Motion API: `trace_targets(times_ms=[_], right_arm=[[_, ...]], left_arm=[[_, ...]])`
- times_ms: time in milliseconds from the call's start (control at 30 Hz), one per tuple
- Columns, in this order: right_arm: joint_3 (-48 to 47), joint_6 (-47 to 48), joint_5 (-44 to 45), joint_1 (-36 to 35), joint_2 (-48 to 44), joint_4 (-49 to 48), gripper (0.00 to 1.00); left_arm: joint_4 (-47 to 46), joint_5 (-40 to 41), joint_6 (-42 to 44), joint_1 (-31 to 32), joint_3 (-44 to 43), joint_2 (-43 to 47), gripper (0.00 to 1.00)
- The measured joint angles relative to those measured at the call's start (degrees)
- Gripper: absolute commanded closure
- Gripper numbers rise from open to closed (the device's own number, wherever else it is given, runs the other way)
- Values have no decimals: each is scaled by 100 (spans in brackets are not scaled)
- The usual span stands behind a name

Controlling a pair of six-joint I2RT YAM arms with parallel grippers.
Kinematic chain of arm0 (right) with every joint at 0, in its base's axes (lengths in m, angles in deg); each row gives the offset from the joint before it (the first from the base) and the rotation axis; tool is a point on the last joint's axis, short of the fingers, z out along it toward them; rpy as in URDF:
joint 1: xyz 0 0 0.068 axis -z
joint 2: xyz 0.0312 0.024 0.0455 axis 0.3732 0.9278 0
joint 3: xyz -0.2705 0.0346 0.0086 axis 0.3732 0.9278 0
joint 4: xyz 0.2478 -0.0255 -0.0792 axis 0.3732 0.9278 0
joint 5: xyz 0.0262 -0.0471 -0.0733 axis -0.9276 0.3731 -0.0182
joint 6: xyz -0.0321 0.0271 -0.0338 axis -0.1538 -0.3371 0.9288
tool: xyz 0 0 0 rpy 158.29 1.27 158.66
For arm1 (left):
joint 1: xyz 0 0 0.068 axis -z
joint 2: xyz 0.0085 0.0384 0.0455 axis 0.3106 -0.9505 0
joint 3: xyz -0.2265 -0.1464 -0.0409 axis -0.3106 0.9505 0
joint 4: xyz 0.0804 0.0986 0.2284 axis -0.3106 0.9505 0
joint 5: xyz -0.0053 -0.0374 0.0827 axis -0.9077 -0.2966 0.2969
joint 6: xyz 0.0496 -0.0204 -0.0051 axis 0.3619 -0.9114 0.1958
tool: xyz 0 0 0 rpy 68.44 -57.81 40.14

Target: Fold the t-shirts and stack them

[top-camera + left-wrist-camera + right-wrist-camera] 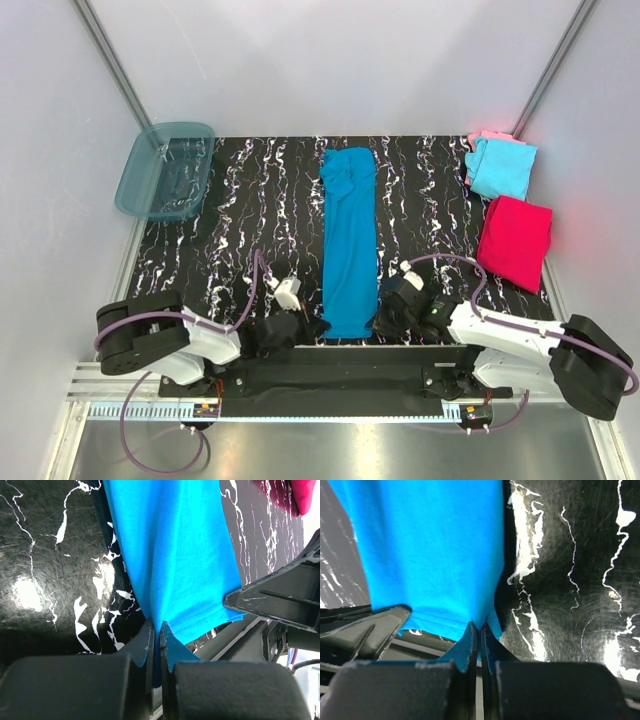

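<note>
The teal-blue t-shirt lies folded into a long narrow strip down the middle of the black marbled table. My left gripper is shut on its near left corner. My right gripper is shut on its near right corner. The cloth is pinched between both pairs of fingers at the near hem. A light cyan t-shirt lies folded on a pale pink one at the far right. A magenta-red t-shirt lies folded in front of them; it also shows in the left wrist view.
A translucent teal plastic tub stands at the far left corner. Grey walls close in the table on the left, back and right. The arm bases and a metal rail run along the near edge.
</note>
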Motion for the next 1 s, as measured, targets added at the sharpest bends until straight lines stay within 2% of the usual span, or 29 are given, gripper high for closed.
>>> trace_targets(times_ms=[133, 333, 500, 767, 1000], right_arm=[[-33, 11, 136, -116, -297, 192, 100], [-376, 114, 413, -269, -745, 601, 100], [-680, 262, 669, -284, -1021, 866, 100], [-1110, 514, 1104, -299, -1163, 1239, 100], [-1696, 824, 1462, -308, -1106, 1456, 100]], left_arm=[[409, 31, 61, 129, -107, 236, 100], [1915, 426, 323, 625, -876, 1123, 100], [2745, 787, 562, 737, -1377, 1908, 100], [3615, 1217, 758, 739, -1460, 2166, 100], [3628, 1316, 861, 520, -1537, 2155, 100]])
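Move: The blue t-shirt lies as a long strip running straight out from the hands, its two near corners already pinched, the left hand about 12 cm from the right. Its far end is some 46 cm ahead and 7 cm to the right of the left hand; from the right hand, 46 cm ahead and 7 cm to the left. The red t-shirt lies about 39 cm to the right hand's right and 23 cm ahead, the light-blue one 39 cm right and 45 cm ahead, all about table level. The blue t-shirt's near end is raised off the table by its two corners, both grippers staying shut on them. The right hand climbs about 12 cm while easing some 4 cm forward, its fingers tipping up and outward by 20 degrees. The left rises about 9 cm, swinging in towards the right hand and slightly back on the way before returning, its fingers tipping up a little. ##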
